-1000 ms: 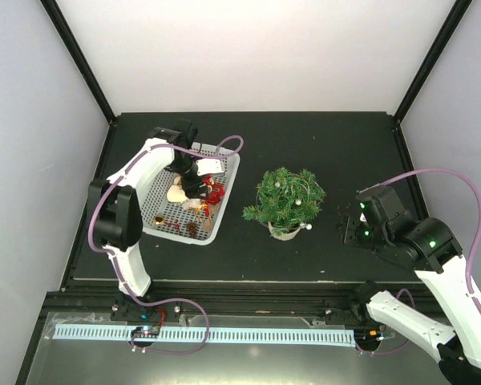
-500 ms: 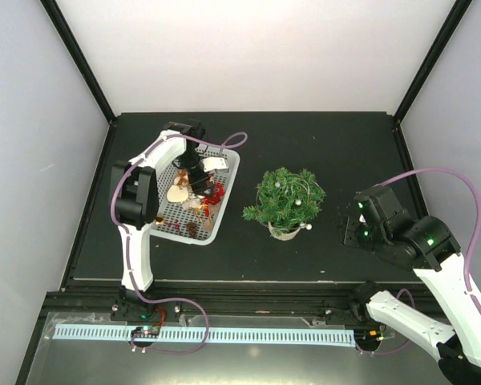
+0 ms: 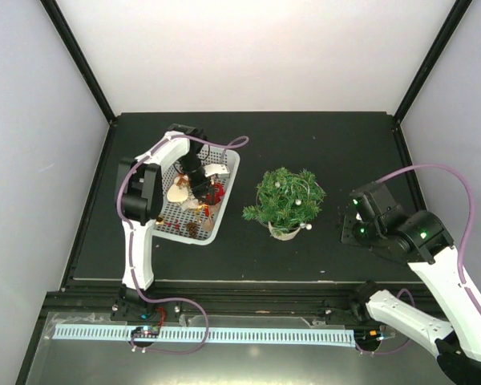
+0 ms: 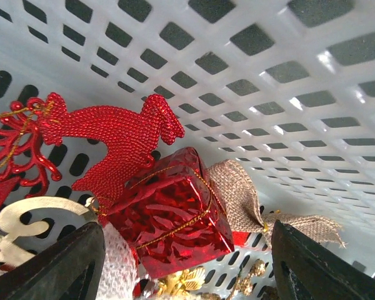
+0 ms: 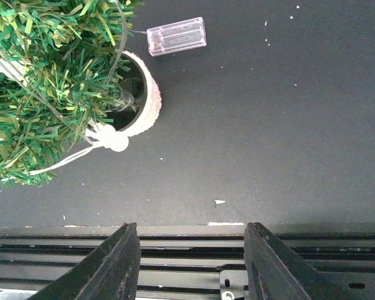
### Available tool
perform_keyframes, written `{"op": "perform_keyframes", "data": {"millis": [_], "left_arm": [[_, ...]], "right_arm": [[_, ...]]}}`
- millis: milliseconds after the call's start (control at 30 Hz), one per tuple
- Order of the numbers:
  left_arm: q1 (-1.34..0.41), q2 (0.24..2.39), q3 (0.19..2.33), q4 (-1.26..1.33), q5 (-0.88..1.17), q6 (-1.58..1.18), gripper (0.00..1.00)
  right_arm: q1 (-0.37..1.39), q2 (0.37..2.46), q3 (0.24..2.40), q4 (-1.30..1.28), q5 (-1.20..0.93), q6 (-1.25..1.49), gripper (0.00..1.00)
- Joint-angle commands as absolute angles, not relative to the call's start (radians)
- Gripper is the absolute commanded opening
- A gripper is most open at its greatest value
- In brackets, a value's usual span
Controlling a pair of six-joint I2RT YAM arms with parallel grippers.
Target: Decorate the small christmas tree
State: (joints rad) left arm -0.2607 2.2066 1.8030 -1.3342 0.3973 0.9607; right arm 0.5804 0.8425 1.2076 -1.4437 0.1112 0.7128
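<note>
The small christmas tree (image 3: 287,196) stands mid-table in its whitish pot (image 5: 151,100); white balls and a thin wire hang on it. My left gripper (image 3: 199,183) reaches down into the white mesh basket (image 3: 229,188). Its jaws are open and straddle a red foil gift-box ornament (image 4: 172,215) with a gap on each side. A red glitter reindeer (image 4: 112,140) and a burlap bow (image 4: 240,197) lie beside that box. Right of the tree, my right gripper (image 5: 187,262) hangs open and empty over the table's near edge.
A clear battery box (image 5: 176,35) lies on the black table behind the pot, and a white ball (image 5: 117,142) dangles at the pot's rim. More ornaments, gold leaves (image 4: 175,281) among them, crowd the basket floor. The metal rail (image 5: 187,247) runs along the near edge.
My left gripper has shifted slightly within the basket over the ornaments and its jaws have narrowed a little. The right arm has edged slightly to the left.
</note>
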Motion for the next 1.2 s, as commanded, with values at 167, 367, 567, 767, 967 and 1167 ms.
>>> {"op": "perform_keyframes", "data": {"millis": [167,367,567,767,967,1167], "left_arm": [[-0.254,2.257,1.843,-1.378,0.443,0.945,0.6],[-0.252,2.239,1.841,-1.376,0.437,0.948,0.44],[-0.244,2.197,1.866,-1.38,0.431,0.946,0.39],[-0.224,2.137,1.915,-1.43,0.439,0.956,0.4],[-0.226,1.997,1.928,-1.472,0.48,0.983,0.42],[-0.345,1.89,1.925,-1.497,0.526,0.967,0.43]], "right_arm": [[0.573,0.851,1.227,-1.439,0.147,0.696,0.48],[0.573,0.847,1.22,-1.436,0.15,0.698,0.48],[0.574,0.844,1.209,-1.428,0.149,0.698,0.48],[0.574,0.845,1.203,-1.419,0.146,0.695,0.48],[0.574,0.844,1.191,-1.408,0.146,0.694,0.48],[0.574,0.852,1.187,-1.391,0.136,0.695,0.48]]}}
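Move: The red gift box lies in the basket almost under my left hand, between its open fingers, only about 2 cm below them. The red reindeer is some 4 cm ahead and 1 cm to the right, the burlap bow about 4 cm back and 1 cm to the right, and the white glitter ornament roughly 2 cm ahead and 3 cm to the left, all a bit lower than the gift. From my right hand the gift is some 20 cm ahead, 30 cm to the left and 22 cm below. With my left hand I sink just over a centimetre more into the basket while shutting the fingers on the sides of the red gift box, pausing there until they pinch it. Then I lift it nearly straight up, gathering speed, about 13 cm away from the other ornaments, keeping my hold and letting the fingertips swing forward some 15 degrees. ##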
